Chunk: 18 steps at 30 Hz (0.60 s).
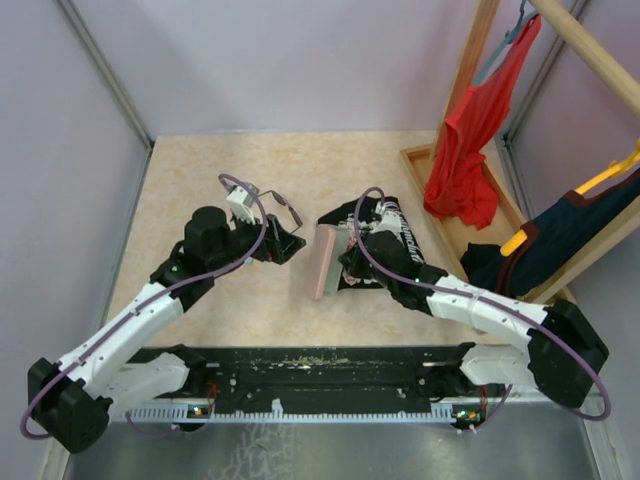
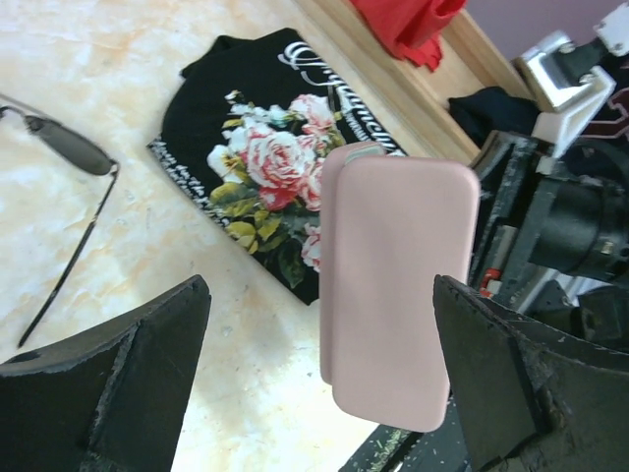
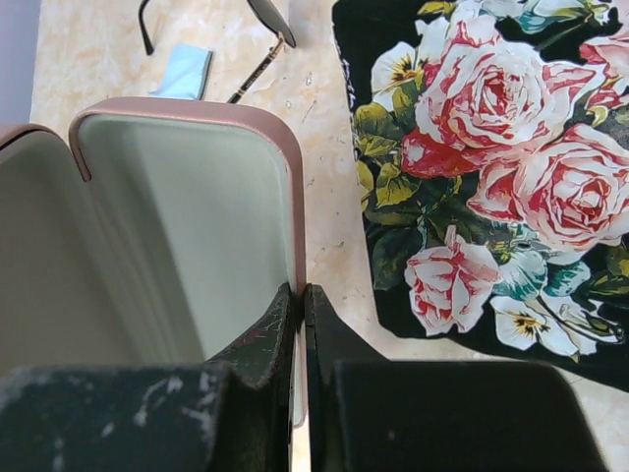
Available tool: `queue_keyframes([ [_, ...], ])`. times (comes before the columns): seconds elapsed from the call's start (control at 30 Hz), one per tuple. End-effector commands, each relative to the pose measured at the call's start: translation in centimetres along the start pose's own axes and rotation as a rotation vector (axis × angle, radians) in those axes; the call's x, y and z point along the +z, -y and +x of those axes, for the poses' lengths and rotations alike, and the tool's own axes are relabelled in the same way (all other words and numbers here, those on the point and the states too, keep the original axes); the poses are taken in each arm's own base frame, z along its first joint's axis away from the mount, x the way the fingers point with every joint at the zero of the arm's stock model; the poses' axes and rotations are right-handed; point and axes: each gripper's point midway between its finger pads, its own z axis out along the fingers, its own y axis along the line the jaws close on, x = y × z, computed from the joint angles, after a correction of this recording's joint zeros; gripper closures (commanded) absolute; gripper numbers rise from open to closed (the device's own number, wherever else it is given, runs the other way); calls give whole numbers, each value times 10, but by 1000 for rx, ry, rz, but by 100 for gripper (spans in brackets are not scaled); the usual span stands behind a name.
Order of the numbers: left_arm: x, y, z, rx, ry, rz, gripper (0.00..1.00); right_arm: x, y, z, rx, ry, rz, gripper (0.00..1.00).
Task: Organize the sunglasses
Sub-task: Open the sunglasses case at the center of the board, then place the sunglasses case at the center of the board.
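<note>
The sunglasses (image 2: 69,147) lie on the beige table, thin dark frame and dark lenses, left of the case; they also show at the sunglasses (image 1: 284,209) and the sunglasses (image 3: 267,18). The pink case (image 1: 325,262) is held open in the air in the middle. My right gripper (image 3: 303,295) is shut on the case's (image 3: 187,226) rim, one finger inside against the pale lining. My left gripper (image 2: 322,324) is open, facing the case's (image 2: 398,295) pink back with nothing between its fingers. In the top view it (image 1: 283,243) sits just below the sunglasses.
A black T-shirt (image 3: 491,147) with a rose print lies right of the case. A small light-blue cloth (image 3: 185,71) lies by the sunglasses. A wooden rack (image 1: 470,70) with a red garment (image 1: 470,150) and dark clothes (image 1: 560,240) stands at the right.
</note>
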Motion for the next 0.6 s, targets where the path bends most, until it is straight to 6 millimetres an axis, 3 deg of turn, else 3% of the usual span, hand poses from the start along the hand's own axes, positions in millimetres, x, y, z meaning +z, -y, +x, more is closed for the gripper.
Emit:
queue_keyframes([
  [0.0, -12, -16, -15, 24, 29, -127, 2, 0, -28, -32, 53, 66, -40, 100],
  [0.2, -40, -53, -20, -36, 82, -379, 2, 22, -40, -10, 53, -57, -38, 100],
  [0.33, -57, -61, -21, -49, 100, -445, 2, 45, -48, 15, 82, -148, -17, 100],
  [0.57, -70, -68, -3, -76, 79, -483, 2, 73, -53, 44, 149, -199, 21, 100],
])
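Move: The right hand already pinches the open case's right rim, its middle roughly 4 cm to the left. The bare patch of board it is taken to lies about 10 cm left, level, some 12 cm below; the sunglasses lie 16 cm ahead and 17 left, the flowered shirt 8 ahead and 9 right, both at board height. From the empty left hand, the case is about 9 cm right, 3 back and 5 lower. Right hand carries the still-pinched case left and down, about 6 cm each, while the open left hand withdraws leftward. ##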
